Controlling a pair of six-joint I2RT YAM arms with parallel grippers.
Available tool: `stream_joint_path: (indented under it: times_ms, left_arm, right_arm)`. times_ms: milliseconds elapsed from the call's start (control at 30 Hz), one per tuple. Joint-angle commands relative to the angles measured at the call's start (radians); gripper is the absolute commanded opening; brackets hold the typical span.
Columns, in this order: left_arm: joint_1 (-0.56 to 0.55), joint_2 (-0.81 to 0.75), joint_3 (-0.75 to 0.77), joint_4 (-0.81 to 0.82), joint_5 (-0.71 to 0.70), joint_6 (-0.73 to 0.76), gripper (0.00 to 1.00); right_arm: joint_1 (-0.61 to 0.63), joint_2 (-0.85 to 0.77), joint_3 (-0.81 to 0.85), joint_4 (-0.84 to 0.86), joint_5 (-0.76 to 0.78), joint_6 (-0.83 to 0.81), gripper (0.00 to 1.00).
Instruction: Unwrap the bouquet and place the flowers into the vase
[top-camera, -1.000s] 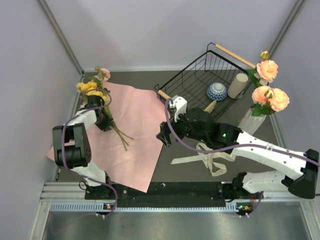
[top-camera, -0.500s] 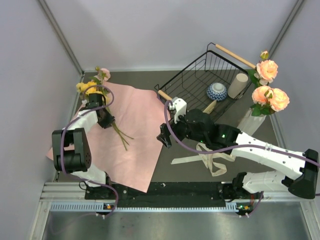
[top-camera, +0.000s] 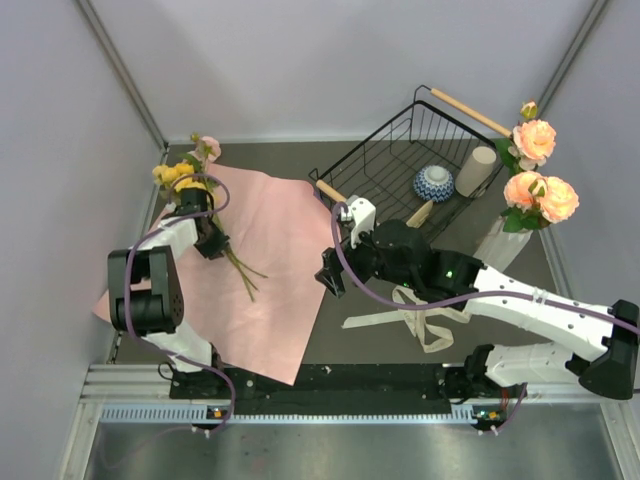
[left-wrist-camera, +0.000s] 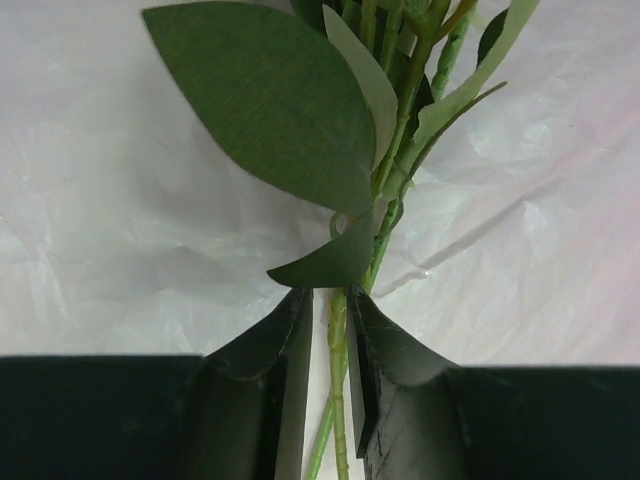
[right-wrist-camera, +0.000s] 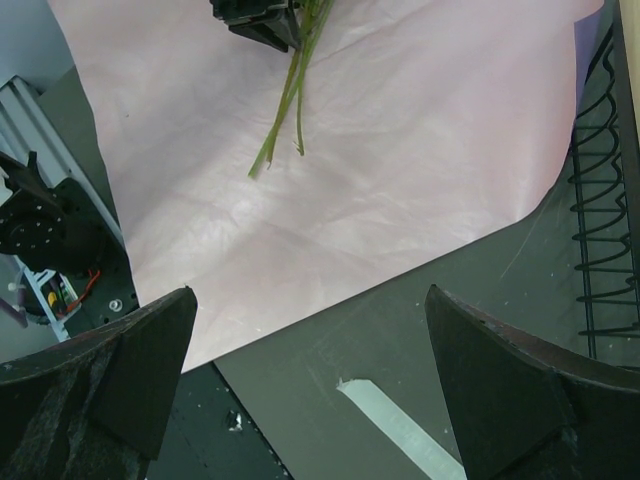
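The bouquet is unwrapped: its lilac-pink wrapping paper (top-camera: 275, 290) lies flat on the table. On its far left lie flowers with yellow clusters (top-camera: 178, 175) and a pink bloom (top-camera: 210, 148). My left gripper (top-camera: 208, 243) is slightly open around their green stems (left-wrist-camera: 338, 350), just below a large leaf (left-wrist-camera: 270, 100). Past the jaws the stem ends (right-wrist-camera: 285, 110) rest on the paper. The white ribbed vase (top-camera: 500, 243) stands at the right and holds peach roses (top-camera: 540, 195). My right gripper (right-wrist-camera: 310, 290) hangs wide open and holds nothing, over the paper's right edge.
A black wire basket (top-camera: 385, 150) at the back holds a blue-and-white bowl (top-camera: 433, 184) and a cream cup (top-camera: 477, 171). The cream ribbon (top-camera: 425, 320) lies loose on the dark table beneath my right arm. Grey walls close in the left, back and right.
The left arm shifted slightly at the stems and its jaws stayed slightly open. The flowers and the right arm have barely moved.
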Motion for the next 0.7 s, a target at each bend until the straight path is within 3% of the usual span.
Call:
stream_joint_path:
  times_ms: [0, 300, 400, 500, 667]
  left_arm:
    - [0.000, 0.038, 0.038, 0.005, -0.003, -0.003, 0.26]
    - [0.000, 0.068, 0.038, 0.000, -0.044, 0.003, 0.21]
    - [0.000, 0.064, 0.038, 0.000, -0.052, 0.003, 0.12]
    - [0.000, 0.019, 0.044, -0.013, -0.073, 0.020, 0.01]
    - [-0.003, -0.157, 0.063, -0.047, -0.130, 0.066, 0.00]
  right_arm:
    - [-0.005, -0.031, -0.001, 0.044, 0.012, -0.005, 0.99]
    - [-0.003, -0.046, -0.015, 0.053, 0.019, -0.012, 0.99]
    - [-0.002, -0.046, -0.017, 0.058, 0.015, -0.017, 0.99]
    - [-0.005, -0.048, -0.012, 0.056, 0.007, -0.017, 0.99]
    - [-0.003, -0.045, 0.003, 0.056, 0.008, -0.028, 0.99]
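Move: The flower stem to pinch runs directly under the slightly open left fingertips, about 1 cm down; a second stem crosses close beside it, some 1 cm to the right. The yellow blooms lie about 16 cm ahead and 9 cm to the left; the stem ends lie some 8 cm back and 7 cm to the right. From the right hand, the stem to pinch is about 25 cm left, 13 cm ahead and 24 cm below. Lower the left gripper about 1 cm so its fingertips straddle the leafy stem over the pink paper, then hold it there and close the fingers nearly shut, pinching the stem. Once it is gripped, start back up by about 1 cm, drifting roughly as far to the left. ##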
